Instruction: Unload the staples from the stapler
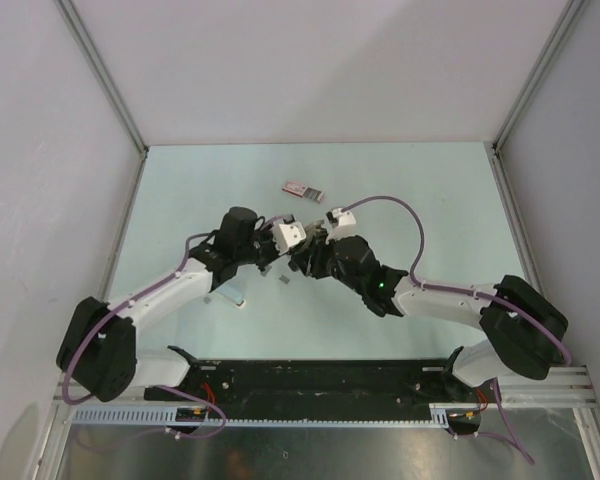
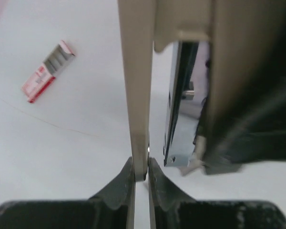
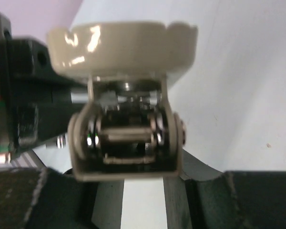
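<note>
The stapler [image 1: 292, 236] is cream-coloured with a metal magazine, and both grippers hold it above the table's middle. My left gripper [image 2: 141, 174] is shut on its thin cream top arm [image 2: 139, 86], seen edge-on. The metal magazine [image 2: 181, 119] hangs open to the right of that arm. My right gripper [image 3: 133, 191] is shut on the stapler's hinge end [image 3: 126, 138], under the cream cap [image 3: 124, 45]. A tiny grey piece [image 1: 283, 280] lies on the table just below the grippers; I cannot tell whether it is staples.
A small flat pink-and-white box [image 1: 303, 189] with darker lines lies on the table beyond the grippers; it also shows in the left wrist view [image 2: 48, 70]. Grey walls close the table at the left, right and back. A black rail [image 1: 310, 378] runs along the near edge.
</note>
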Controlling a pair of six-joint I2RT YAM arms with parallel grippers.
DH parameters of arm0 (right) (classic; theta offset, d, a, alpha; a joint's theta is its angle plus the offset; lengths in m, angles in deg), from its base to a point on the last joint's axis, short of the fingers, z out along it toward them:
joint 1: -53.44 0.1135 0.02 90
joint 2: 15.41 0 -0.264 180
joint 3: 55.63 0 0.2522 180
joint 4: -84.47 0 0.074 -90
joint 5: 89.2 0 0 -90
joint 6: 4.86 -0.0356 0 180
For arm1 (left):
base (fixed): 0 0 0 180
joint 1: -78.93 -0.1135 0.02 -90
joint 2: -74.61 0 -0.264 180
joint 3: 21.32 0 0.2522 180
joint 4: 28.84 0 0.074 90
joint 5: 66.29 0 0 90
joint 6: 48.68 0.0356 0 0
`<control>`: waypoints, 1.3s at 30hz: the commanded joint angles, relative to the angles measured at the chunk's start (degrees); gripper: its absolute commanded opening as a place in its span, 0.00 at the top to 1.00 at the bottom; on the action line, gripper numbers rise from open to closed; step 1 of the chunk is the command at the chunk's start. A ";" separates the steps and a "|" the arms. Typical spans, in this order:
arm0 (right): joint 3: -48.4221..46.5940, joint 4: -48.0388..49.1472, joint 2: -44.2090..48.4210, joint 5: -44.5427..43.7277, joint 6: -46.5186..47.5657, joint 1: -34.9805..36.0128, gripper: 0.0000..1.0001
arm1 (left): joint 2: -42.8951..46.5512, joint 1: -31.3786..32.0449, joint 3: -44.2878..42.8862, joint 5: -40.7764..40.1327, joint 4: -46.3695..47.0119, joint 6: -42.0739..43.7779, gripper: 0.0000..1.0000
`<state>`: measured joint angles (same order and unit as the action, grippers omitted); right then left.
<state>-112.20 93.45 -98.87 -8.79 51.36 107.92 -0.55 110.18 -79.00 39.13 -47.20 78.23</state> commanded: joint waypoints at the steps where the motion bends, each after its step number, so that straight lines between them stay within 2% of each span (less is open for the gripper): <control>1: -5.12 10.70 -0.66 0.94 -6.24 -0.39 1.00 | 3.11 0.13 -3.15 12.35 -6.77 -11.41 0.95; 3: -6.62 11.50 -2.06 1.40 -6.86 -0.48 1.00 | 3.33 0.13 -2.67 15.03 -8.26 -13.26 0.91; 4: -7.30 11.61 -2.72 1.41 -6.97 -0.54 1.00 | 3.52 0.09 -2.27 15.89 -8.69 -14.10 0.85; 8: -10.18 8.86 -4.77 0.59 -5.92 -0.69 1.00 | 5.56 -1.88 -1.28 16.74 -9.09 -17.91 0.48; 10: -12.06 5.70 -5.48 -0.27 -4.60 -1.08 1.00 | 6.87 -4.90 -1.90 17.82 -9.10 -19.44 0.40; 16: -17.13 -1.02 -7.44 -3.15 0.16 -2.46 1.00 | 8.11 -18.55 -6.62 24.54 -9.16 -25.07 0.36; 24: -29.54 -14.93 -14.81 -5.63 10.00 -4.32 1.00 | 7.12 -31.75 -8.66 31.96 -9.54 -30.41 0.35; 25: -31.11 -16.90 -15.95 -5.93 10.90 -4.52 1.00 | 7.17 -32.90 -8.65 32.70 -9.68 -31.02 0.31; 27: -33.77 -19.81 -18.05 -6.45 12.59 -4.79 1.00 | 7.25 -34.12 -8.57 33.92 -10.28 -32.12 0.23; 29: -35.99 -21.55 -19.94 -6.77 14.16 -4.83 1.00 | 7.36 -34.53 -8.23 34.75 -10.88 -33.01 0.20; 33: -42.96 -27.89 -25.54 -7.31 17.21 -4.51 1.00 | 7.30 -34.62 -7.30 34.63 -11.38 -33.38 0.20; 39: -59.23 -39.34 -37.69 -7.97 22.34 -3.20 1.00 | 7.85 -34.71 -6.30 32.76 -11.96 -32.89 0.21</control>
<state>-161.29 59.31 -132.46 -15.02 68.64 103.57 5.64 75.84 -85.76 70.89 -58.48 46.84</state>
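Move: The right hand has the stapler's rear end; the body's middle lies about 5 cm ahead of that hand and 1 cm left. The left hand pinches the opened cover, the stapler's middle some 2 cm ahead and 2 cm to its right. From the right hand the staple box is about 22 cm ahead, 1 cm right and 14 cm down; the near staple strip is 1 cm ahead, 5 cm left, the far strip 3 cm ahead, 9 cm left, both 15 cm below. Back by about 3 cm the left hand first eases, then its fingers spread wide and let go of the stapler's cover, and it pulls away left and up, tilting as it goes. The right hand keeps its grip and carries the stapler some 12 cm forward towards the staple box and a little left, rising at first, then sinking, while rolling its left side down about 30 degrees. ##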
